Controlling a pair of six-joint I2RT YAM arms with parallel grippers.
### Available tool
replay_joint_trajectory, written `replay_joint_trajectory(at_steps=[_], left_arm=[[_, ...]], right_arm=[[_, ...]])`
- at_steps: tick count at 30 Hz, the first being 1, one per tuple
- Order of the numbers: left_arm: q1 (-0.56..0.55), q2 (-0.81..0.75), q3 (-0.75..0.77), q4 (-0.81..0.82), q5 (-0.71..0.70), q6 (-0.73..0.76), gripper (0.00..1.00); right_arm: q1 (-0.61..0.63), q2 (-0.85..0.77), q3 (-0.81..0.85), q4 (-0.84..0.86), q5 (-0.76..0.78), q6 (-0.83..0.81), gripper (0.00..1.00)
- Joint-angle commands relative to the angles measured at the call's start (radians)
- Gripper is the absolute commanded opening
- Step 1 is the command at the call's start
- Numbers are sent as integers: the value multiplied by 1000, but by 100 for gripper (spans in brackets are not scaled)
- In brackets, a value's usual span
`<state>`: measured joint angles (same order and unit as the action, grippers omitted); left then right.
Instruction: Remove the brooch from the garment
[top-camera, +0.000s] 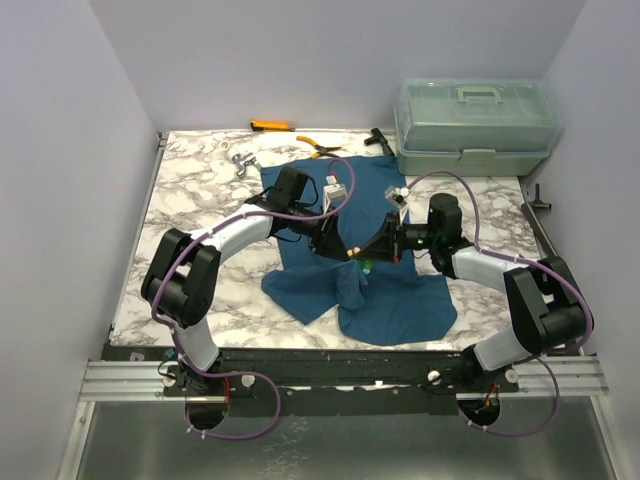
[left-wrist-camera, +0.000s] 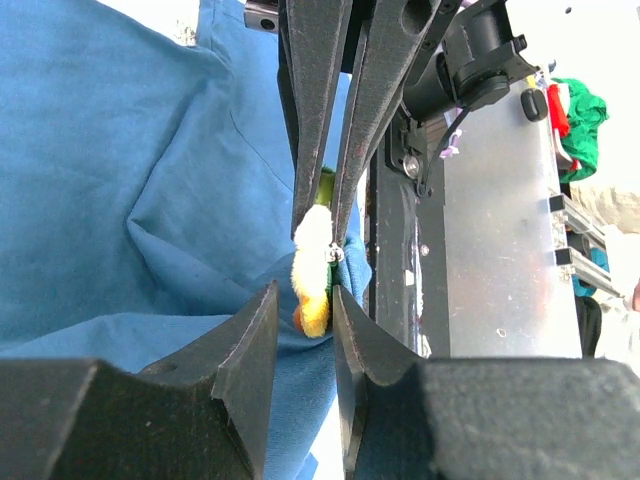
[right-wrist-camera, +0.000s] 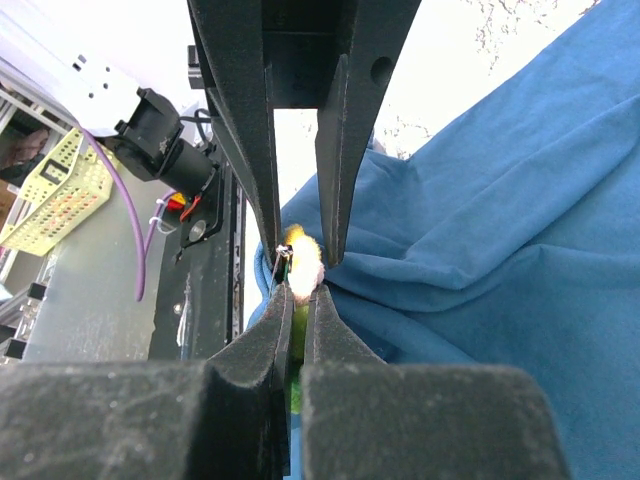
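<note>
The dark teal garment (top-camera: 400, 300) lies rumpled across the marble table, and a fold of it is drawn up where both grippers meet. Just above that fold is the brooch (top-camera: 365, 265), a small fuzzy cluster of yellow, pale pink and green (right-wrist-camera: 300, 270). My right gripper (right-wrist-camera: 300, 290) is shut on the brooch, with green showing between its pads. In the left wrist view its fingers (left-wrist-camera: 318, 120) come down from above onto the brooch (left-wrist-camera: 315, 300). My left gripper (left-wrist-camera: 305, 290) faces it, jaws a little apart on either side of the yellow tuft, and blue cloth (left-wrist-camera: 120, 180) lies behind.
A translucent lidded box (top-camera: 475, 125) stands at the back right. Along the back edge lie an orange-handled tool (top-camera: 270, 126), pliers (top-camera: 322, 150) and small metal parts (top-camera: 240, 162). Bare marble table (top-camera: 200, 190) shows to the left of the garment.
</note>
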<state>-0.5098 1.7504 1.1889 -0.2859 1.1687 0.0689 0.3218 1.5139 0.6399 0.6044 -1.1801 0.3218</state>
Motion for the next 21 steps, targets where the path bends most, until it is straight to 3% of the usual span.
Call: replay_joint_trajectory(at_steps=[1, 9, 11, 16, 19, 21], left_arm=[[-6, -1, 34, 4, 49, -7, 29], [-23, 4, 46, 17, 53, -29, 32], [-25, 7, 47, 19, 48, -32, 29], [-27, 16, 49, 29, 40, -40, 11], [-27, 21, 51, 42, 46, -57, 9], [-27, 22, 51, 51, 52, -64, 13]], right_arm=[[5, 8, -14, 40, -11, 8, 1], [4, 10, -15, 34, -8, 3, 0], [5, 11, -14, 40, -11, 6, 0], [5, 15, -22, 75, -22, 32, 0], [5, 17, -23, 76, -25, 32, 1], [5, 20, -23, 72, -25, 31, 1]])
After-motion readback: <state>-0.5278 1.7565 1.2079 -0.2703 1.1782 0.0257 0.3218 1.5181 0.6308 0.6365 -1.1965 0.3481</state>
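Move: The brooch is held up between the two hands. Its yellow-and-white end lies in the left hand's open fingers, some 2 cm to the right of that hand's point and about 1 cm above it. The garment's bunched fold hangs about 5 cm back from the left hand, level sideways and some 4 cm lower. From the right hand, already shut on the brooch, that end is about 1 cm to the left, level in height and reach. Easing to the right and up, about 1 cm in all, the left hand slides its parted fingers farther over the brooch's yellow end, then closes them from roughly a third open to nearly shut, pinching it. The right hand stays in place and keeps its pinch on the brooch from the other side, hardly turning. ##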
